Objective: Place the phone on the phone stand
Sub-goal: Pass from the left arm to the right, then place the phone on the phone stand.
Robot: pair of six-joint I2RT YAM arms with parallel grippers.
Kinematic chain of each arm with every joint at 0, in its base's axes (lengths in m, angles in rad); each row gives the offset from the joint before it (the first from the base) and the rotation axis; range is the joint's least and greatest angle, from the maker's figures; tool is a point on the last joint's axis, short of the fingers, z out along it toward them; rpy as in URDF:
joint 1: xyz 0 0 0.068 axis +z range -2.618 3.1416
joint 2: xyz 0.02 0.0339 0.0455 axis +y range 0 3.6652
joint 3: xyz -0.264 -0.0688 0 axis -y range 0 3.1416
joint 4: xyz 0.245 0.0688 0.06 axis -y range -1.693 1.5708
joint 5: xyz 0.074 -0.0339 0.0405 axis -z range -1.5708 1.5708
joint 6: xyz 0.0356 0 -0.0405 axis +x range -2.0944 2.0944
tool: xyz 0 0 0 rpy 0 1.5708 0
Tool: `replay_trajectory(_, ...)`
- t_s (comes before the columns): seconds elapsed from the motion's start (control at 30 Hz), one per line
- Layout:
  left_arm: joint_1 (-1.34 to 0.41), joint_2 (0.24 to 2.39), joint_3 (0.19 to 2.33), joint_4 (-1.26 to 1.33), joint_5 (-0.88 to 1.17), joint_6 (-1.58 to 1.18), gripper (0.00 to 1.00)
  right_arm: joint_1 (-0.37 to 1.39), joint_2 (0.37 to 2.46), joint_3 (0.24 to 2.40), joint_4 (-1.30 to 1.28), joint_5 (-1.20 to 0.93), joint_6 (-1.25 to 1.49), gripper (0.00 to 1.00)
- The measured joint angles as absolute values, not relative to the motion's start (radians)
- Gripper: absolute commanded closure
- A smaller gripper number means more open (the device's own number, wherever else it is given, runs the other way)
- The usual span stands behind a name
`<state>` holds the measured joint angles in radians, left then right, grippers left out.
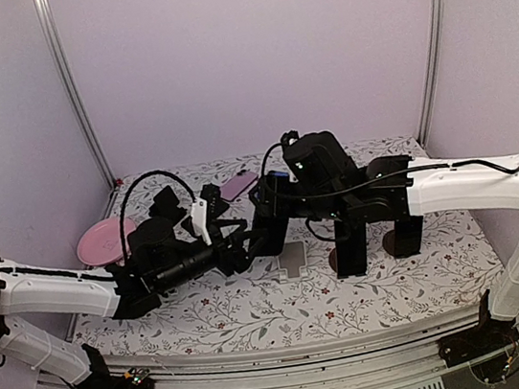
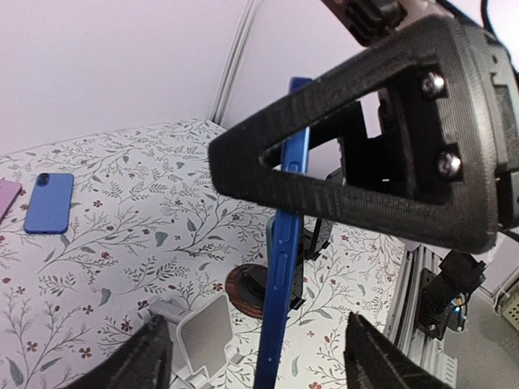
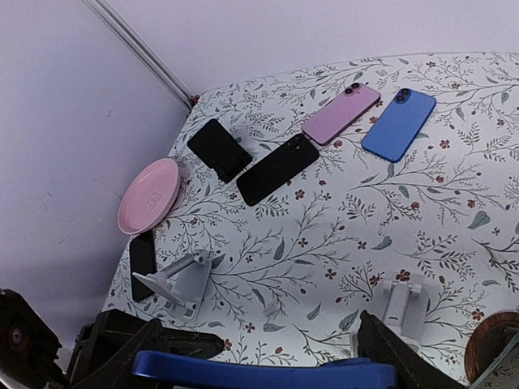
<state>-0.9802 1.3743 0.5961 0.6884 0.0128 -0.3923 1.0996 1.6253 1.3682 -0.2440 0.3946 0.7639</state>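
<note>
A blue phone [image 2: 285,243] stands on edge in the air between the two grippers. My right gripper [image 3: 253,361] is shut on it, and the phone's edge [image 3: 259,374] spans from one finger to the other. My left gripper [image 2: 261,361] is open, with a gap between each finger and the phone. Both grippers meet over the middle of the table, the left [image 1: 238,246] beside the right [image 1: 266,227]. A white phone stand [image 1: 293,259] sits on the cloth just below them, also visible as the stand [image 2: 199,336] under the phone and the stand [image 3: 403,312].
A second grey stand [image 3: 174,284] and a pink plate [image 3: 150,194] lie at the left. A pink phone [image 3: 340,113], another blue phone [image 3: 399,124] and a black phone [image 3: 278,168] lie at the back. Black holders on round wooden bases [image 1: 401,237] stand right of the white stand.
</note>
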Motion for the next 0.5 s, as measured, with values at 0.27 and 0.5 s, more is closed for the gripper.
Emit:
replay_trajectory(0.27,-0.964,1.278,0.569,0.615,-0.121,-0.451,0.03,1.101,1.634,1.363,-0.261,0.485,0.759,0.72)
replay_trajectory(0.5,-0.925,1.217,0.553,0.524,-0.184,-0.506,0.03,1.126,1.648,1.341,-0.253,0.582,0.744,0.72)
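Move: The phone hangs upright in the right hand; its middle is about 5 cm to the right of the left hand and 3 cm ahead, at its height, and the left fingers already stand open around its lower end. The white phone stand is roughly 4 cm ahead of the right hand, 4 cm right and 21 cm down; from the left hand, about 7 cm ahead, 9 cm right and 18 cm down. The propped black phone stands some 13 cm to the right of that stand, about level with it. The phone stays gripped across its width by the right hand, which eases about 2 cm right and 2 cm down towards the white stand, a little forward too, turning slightly clockwise. The left fingers spread from part open to fully open as that hand backs off about 6 cm to the left and 3 cm forward, swinging some 15 degrees counter-clockwise, clear of the phone's lower end. ##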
